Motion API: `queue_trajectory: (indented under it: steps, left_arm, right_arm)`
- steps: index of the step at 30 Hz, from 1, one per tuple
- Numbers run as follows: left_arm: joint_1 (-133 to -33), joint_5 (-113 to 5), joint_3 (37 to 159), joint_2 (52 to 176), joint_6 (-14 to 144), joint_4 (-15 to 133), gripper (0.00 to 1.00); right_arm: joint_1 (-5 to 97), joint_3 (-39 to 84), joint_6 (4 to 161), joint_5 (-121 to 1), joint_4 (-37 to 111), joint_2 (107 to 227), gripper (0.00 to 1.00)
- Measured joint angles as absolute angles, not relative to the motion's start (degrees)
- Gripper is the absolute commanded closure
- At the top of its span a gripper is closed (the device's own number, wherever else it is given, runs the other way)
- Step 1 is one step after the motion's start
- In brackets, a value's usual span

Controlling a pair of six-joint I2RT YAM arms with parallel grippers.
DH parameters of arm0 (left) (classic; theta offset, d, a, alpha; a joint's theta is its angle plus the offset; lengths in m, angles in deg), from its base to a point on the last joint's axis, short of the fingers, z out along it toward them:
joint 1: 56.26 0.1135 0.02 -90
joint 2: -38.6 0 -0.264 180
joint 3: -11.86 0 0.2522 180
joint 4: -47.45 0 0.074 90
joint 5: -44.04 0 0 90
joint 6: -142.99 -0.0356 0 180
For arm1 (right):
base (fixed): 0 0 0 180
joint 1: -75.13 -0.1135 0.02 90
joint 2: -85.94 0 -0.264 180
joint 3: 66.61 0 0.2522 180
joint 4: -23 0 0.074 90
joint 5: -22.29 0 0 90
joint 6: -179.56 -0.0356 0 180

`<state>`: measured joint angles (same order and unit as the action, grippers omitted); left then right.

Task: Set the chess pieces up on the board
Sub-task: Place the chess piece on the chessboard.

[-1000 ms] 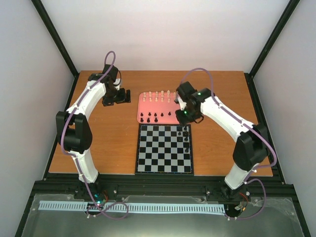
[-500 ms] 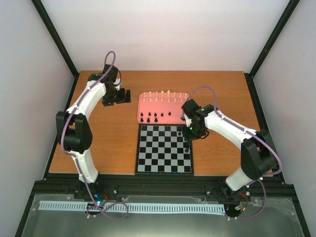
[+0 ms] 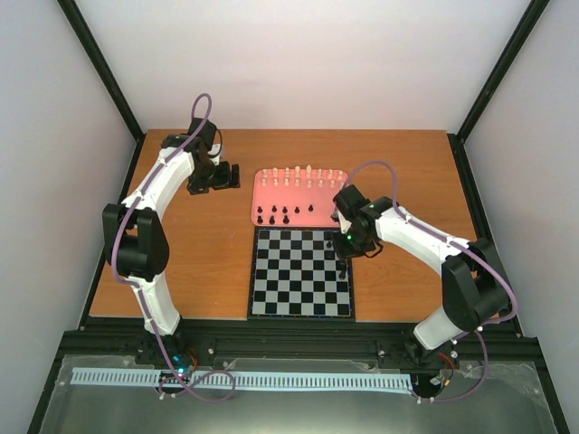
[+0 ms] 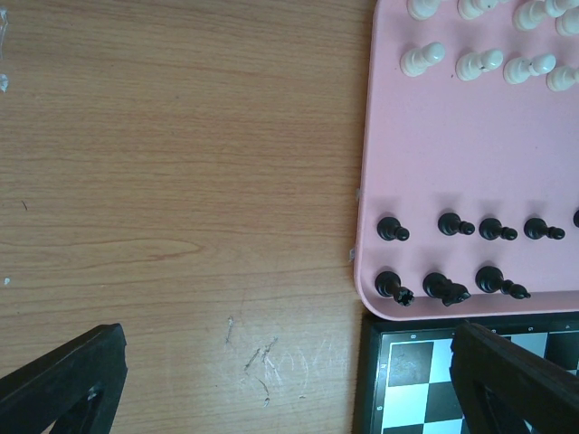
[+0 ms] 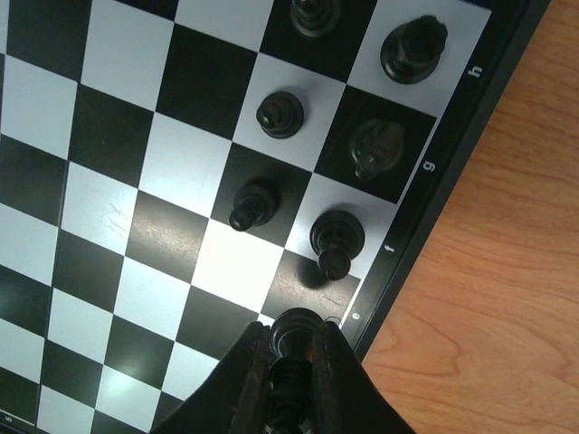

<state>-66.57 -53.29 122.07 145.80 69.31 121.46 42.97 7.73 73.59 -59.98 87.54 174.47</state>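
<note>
In the right wrist view my right gripper (image 5: 291, 357) is shut on a black chess piece (image 5: 297, 333), just above the board (image 5: 163, 81) at its right rim by the letter "e". Several black pieces stand on the squares beyond it, the nearest (image 5: 336, 240) one square away. From above, the right gripper (image 3: 342, 259) hangs over the board's (image 3: 301, 280) right column. My left gripper (image 4: 289, 389) is open over bare table left of the pink tray (image 4: 470, 154), nothing between its fingers (image 4: 68, 380). The tray holds black pieces (image 4: 392, 230) and white pieces (image 4: 422, 60).
The pink tray (image 3: 299, 201) lies directly behind the board, white pieces in its far rows, black ones along its near edge. The left gripper (image 3: 223, 176) hovers to the tray's left. Black frame posts stand at the table's back corners.
The right arm has drawn back from the tray's right end toward the near side along the board's right edge, the black piece still in its fingers. The left arm has not moved.
</note>
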Motion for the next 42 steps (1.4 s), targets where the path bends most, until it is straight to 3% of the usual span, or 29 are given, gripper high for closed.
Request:
queue_trajectory:
  steps: [30,42]
  left_arm:
    - [-66.6,-53.3,122.1,146.1,69.3,121.4,0.0]
    - [-66.6,-53.3,122.0,146.1,69.3,121.4,0.0]
  right_arm:
    - [42.9,6.8,73.4,-59.5,85.3,177.7,0.88]
    - [42.9,6.7,73.1,-59.5,85.4,178.0,0.63]
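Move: The right gripper holds a tall black chess piece almost straight above its free square, the fourth from the far end of the board's right-edge row, about 5 cm below the hand. One black piece stands about 3 cm ahead on the next square and another some 3 cm back; a pawn is roughly 3 cm ahead and 3 cm left. From the left gripper the free square lies around 20 cm back, 32 cm right and 12 cm down. Lower the right gripper about 2 cm, slowing as it goes, to bring the held piece down into the gap between its two row neighbours, after a forward correction of barely half a centimetre that you then take back. Keep the wrist pointing down. Once the hand has stopped, part the fingers a little and let go of the piece, leaving them around it. ##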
